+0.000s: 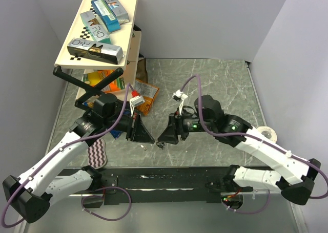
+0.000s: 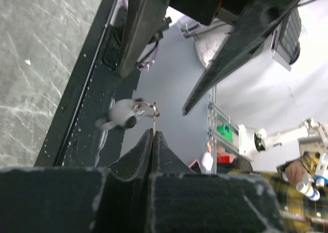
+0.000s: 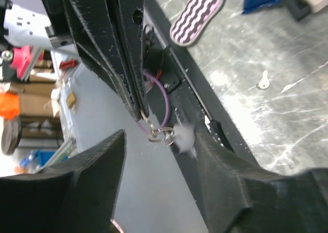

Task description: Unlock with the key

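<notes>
The key (image 2: pixel 154 119) is a thin metal blade on a small ring (image 2: pixel 147 109). My left gripper (image 2: pixel 154 132) is shut on the blade. A blurred pale grey piece (image 2: pixel 122 115) hangs from the ring. In the right wrist view the ring (image 3: pixel 155 136) and the pale piece (image 3: pixel 182 139) dangle from the left fingers (image 3: pixel 120 64), between the spread fingers of my right gripper (image 3: pixel 161 136), which is open. The pale piece lies close to one right finger (image 3: pixel 215 156); I cannot tell whether they touch. From above, the left gripper (image 1: pixel 152 140) and the right gripper (image 1: pixel 160 139) meet tip to tip.
A tiny pale silver bit (image 3: pixel 263 80) lies on the marble table. A purple striped pad (image 1: pixel 97 153) is near the left arm. A shelf of boxes (image 1: pixel 97 28) and snack packets (image 1: pixel 146 94) stand at the back left. A tape roll (image 1: pixel 266 134) sits right.
</notes>
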Motion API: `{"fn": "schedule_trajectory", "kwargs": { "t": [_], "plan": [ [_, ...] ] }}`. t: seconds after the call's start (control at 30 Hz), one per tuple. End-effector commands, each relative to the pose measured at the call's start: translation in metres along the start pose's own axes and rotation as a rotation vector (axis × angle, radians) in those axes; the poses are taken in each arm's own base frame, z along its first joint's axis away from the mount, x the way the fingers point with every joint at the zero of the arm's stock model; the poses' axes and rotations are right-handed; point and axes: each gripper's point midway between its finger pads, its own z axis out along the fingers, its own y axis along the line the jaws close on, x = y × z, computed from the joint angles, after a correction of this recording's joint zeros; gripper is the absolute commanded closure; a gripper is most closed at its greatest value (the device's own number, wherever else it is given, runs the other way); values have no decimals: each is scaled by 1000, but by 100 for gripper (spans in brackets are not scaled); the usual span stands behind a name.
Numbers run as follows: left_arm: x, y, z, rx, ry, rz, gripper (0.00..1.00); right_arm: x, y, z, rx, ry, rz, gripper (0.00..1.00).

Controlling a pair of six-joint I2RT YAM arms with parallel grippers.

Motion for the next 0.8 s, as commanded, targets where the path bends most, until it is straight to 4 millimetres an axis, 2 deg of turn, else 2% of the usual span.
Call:
{"fn": "schedule_trajectory", "kwargs": {
  "t": [0.0, 0.27, 0.5, 0.6, 0.73, 0.77],
  "plan": [
    [-3, -16, -5, 51, 37, 78, 99, -10, 26, -4, -118, 13, -70, 39],
    [-1, -18, -5, 74, 39, 74, 99, -4, 34, 3, -189, 67, -66, 57],
    [0, -19, -5, 83, 42, 75, 99, -6, 39, 8, -222, 75, -64, 67],
    [0, -20, -5, 86, 44, 75, 99, -5, 40, 10, -240, 96, -63, 78],
    [-4, -20, -5, 78, 34, 77, 99, -2, 44, 12, -277, 119, -59, 100],
    [-7, -17, -4, 61, 24, 75, 99, -1, 43, 14, -276, 117, -57, 100]
  ]
}}
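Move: The metal ring on the end of the key held in the left fingers is what the right hand goes for: about 2 cm to the right hand's left, 1 cm back and 1 cm lower, between its open fingertips. The grey charm hangs some 4 cm below that ring, and the loose key lies on the table about 9 cm left, 2 cm ahead and 28 cm down. From the left hand the ring is about 3 cm to the right and 1 cm lower. The ring end of the thin key is pinched by the right fingers, which go from about two-thirds open to nearly shut as that hand eases back and left, about 3 cm in all, towards the left fingertips, turning some 15 degrees, mostly counter-clockwise. The left fingers stay shut on the key while that hand drifts back about 1 cm. ##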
